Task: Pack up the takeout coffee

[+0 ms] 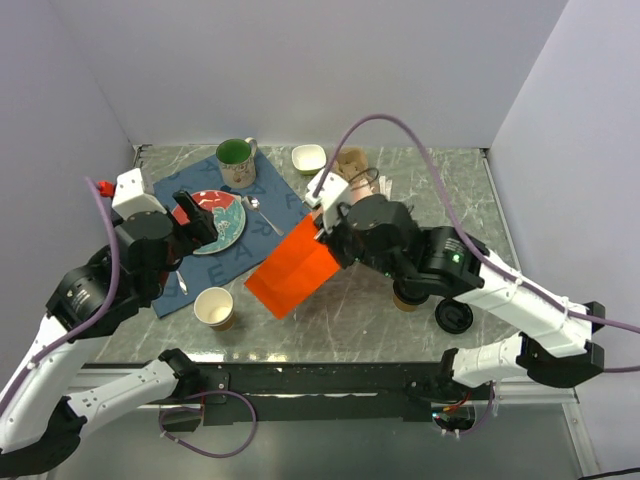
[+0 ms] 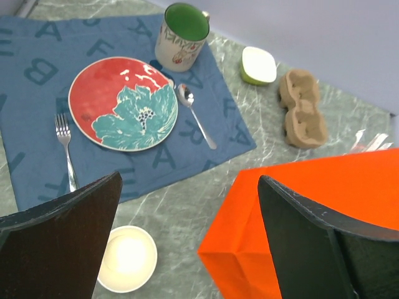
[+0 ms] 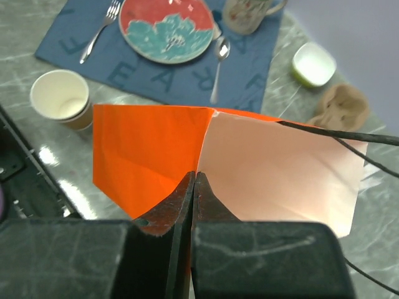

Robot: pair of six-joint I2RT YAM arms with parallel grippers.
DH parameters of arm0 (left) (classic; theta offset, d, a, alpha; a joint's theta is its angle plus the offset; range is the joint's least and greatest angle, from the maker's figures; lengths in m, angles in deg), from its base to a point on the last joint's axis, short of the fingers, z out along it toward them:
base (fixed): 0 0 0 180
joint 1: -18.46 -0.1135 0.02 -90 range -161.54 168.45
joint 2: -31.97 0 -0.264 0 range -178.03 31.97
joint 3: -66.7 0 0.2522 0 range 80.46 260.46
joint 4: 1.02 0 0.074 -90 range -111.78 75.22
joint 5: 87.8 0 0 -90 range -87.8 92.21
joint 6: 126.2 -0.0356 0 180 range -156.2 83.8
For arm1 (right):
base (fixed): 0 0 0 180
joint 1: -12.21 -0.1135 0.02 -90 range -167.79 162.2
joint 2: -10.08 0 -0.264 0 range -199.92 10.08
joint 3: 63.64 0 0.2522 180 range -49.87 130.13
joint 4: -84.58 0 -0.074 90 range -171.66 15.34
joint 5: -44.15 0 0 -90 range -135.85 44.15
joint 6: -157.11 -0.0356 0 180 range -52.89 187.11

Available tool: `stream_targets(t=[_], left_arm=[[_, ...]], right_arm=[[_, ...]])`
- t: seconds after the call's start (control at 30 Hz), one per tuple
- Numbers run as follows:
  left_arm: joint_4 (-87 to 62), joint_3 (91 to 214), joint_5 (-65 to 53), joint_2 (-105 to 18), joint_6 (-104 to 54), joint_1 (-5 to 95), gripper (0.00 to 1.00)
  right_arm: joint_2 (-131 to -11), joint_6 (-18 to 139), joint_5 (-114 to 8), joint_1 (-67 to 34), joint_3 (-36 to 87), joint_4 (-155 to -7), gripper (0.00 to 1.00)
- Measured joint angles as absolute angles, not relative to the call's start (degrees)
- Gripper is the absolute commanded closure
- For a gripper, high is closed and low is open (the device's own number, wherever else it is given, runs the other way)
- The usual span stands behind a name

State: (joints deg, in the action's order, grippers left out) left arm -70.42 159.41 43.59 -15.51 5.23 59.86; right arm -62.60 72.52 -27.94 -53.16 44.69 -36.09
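Observation:
My right gripper (image 1: pixel 322 235) (image 3: pixel 194 174) is shut on the top edge of an orange paper bag (image 1: pixel 295 265) (image 3: pixel 143 149) and holds it tilted, mouth toward the arm, its pale inside showing. A small brown cup (image 1: pixel 405 298) peeks out under the right arm, its top hidden. A round black lid (image 1: pixel 453 316) lies beside it. My left gripper (image 1: pixel 197 225) (image 2: pixel 190 179) is open and empty, above the table between the bag (image 2: pixel 312 205) and a lidless tan cup (image 1: pixel 214 308) (image 2: pixel 126 258).
A blue placemat (image 1: pixel 280 205) holds a red and teal plate (image 1: pixel 215 220), a fork (image 2: pixel 64 146), a spoon (image 2: pixel 194 115) and a green-lined mug (image 1: pixel 237 160). A small green bowl (image 1: pixel 308 157) and a cardboard cup carrier (image 1: pixel 350 165) stand at the back.

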Motion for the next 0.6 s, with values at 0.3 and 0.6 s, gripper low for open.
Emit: stream_targets(t=[0.3,0.6], left_arm=[[-70.6,156.9,43.0,-15.9,7.3,59.9,0.03],[-71.7,156.7,41.5,-18.0,12.0,59.9,0.02]], right_arm=[[-70.3,61.0,-23.9,-60.3,46.3,-28.4,0.81],[-75.0,57.4,-28.0,-60.9,53.3,-24.0,0.67]])
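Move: The right hand already pinches the rim of the orange bag, whose middle hangs about 5 cm back, 5 cm left and 8 below it. The bag is being taken to the bare counter some 35 cm below, about 7 cm back and 5 left; the stacked paper cups stand about 23 cm left and 6 back, the lidded coffee some 18 right and 3 back. For the left hand, that bare spot lies about 17 cm right, 9 back and 35 below. The right hand carries the bag down about 7 cm, while drawing back and left some 5 cm each way, towards the bare counter between the stacked paper cups and the lidded coffee, its fingers tipping down about 15 degrees. On the way down they begin to part, reach about a third open around the rim, and the hand then rises about 1.5 cm; the left hand, wide open and empty, sinks some 3 cm beside it. ##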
